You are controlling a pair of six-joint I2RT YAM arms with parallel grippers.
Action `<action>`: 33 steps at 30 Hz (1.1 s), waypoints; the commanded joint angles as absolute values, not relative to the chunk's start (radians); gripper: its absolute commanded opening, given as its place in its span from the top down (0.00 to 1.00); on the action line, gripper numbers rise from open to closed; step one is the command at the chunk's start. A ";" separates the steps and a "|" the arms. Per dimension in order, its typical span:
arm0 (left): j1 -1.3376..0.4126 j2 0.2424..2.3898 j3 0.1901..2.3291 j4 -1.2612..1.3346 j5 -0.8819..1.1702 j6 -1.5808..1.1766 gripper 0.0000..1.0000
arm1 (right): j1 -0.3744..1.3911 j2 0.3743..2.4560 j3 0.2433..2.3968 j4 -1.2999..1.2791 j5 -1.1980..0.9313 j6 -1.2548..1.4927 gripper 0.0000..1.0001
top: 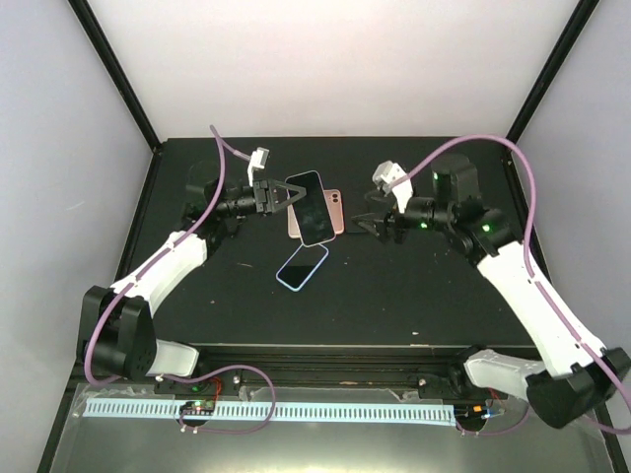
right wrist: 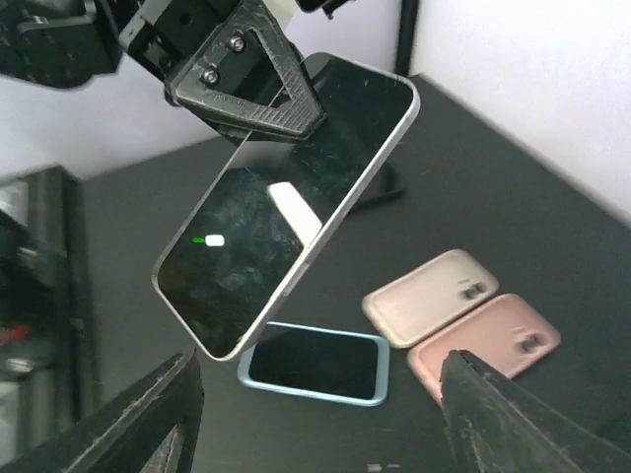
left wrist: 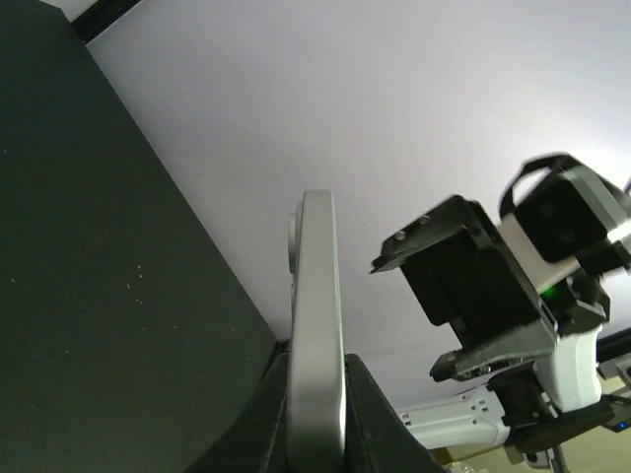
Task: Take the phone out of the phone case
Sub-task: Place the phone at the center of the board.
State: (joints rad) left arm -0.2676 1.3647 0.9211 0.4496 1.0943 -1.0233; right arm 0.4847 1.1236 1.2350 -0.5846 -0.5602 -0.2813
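Observation:
My left gripper (top: 293, 194) is shut on one end of a phone (top: 311, 209) with a dark screen and a silver rim, holding it in the air above the table. In the left wrist view the phone's thin silver edge (left wrist: 315, 296) stands clamped between my two black fingers (left wrist: 380, 429). The right wrist view shows the phone (right wrist: 276, 217) tilted, screen toward that camera. My right gripper (top: 380, 225) hangs open just right of it, with nothing between its fingers (right wrist: 148, 424). A light blue phone case (top: 303, 266) with a dark face lies flat below (right wrist: 315, 363); whether it holds a phone I cannot tell.
A beige case (right wrist: 429, 296) and a pink case (right wrist: 488, 345) lie back-up side by side on the black table (top: 414, 296), partly under the lifted phone in the top view (top: 337, 209). White walls and black frame posts (top: 113, 69) enclose the table.

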 commanded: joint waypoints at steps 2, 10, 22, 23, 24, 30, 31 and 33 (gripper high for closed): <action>-0.267 1.348 0.974 0.496 1.133 -0.967 0.98 | 0.414 1.213 1.301 -0.627 -0.962 -0.002 0.36; -0.288 1.341 0.970 0.526 1.131 -0.993 0.98 | 0.412 1.239 1.147 -0.197 -1.001 0.438 0.36; -0.333 1.352 0.975 0.552 1.121 -1.006 0.98 | 0.421 1.337 1.135 -0.068 -0.997 0.600 0.42; -0.335 1.352 0.976 0.552 1.121 -1.006 0.98 | 0.424 1.338 1.125 -0.056 -0.998 0.608 0.44; -0.337 1.356 0.979 0.551 1.120 -1.006 0.99 | 0.427 1.337 1.115 -0.044 -0.999 0.616 0.45; -0.352 1.375 0.991 0.550 1.118 -1.005 0.99 | 0.454 1.345 1.097 -0.013 -1.007 0.642 0.55; -0.354 1.377 0.991 0.550 1.118 -1.006 0.98 | 0.457 1.347 1.093 -0.012 -1.009 0.645 0.58; -0.356 1.380 0.992 0.551 1.117 -1.005 0.98 | 0.457 1.350 1.081 0.005 -1.016 0.665 0.63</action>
State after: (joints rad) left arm -0.3473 1.3705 0.9295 0.4828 1.1088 -1.0031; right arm 0.4477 1.3418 1.0977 -0.0566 -0.9840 0.6250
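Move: The held phone's middle is about 10 cm to the right hand's left, 2 cm ahead and a touch lower. On the board some 24 cm below, the pink case lies about 7 cm ahead and 5 cm left of that hand, the blue-rimmed phone 6 cm back and 12 cm left. The left hand already grips the held phone, its middle some 3 cm to the right, 3 cm back and level. Right hand reaches about 5 cm left, fingers part-closing astride the phone's edge; left carries it 3 cm right-back. ##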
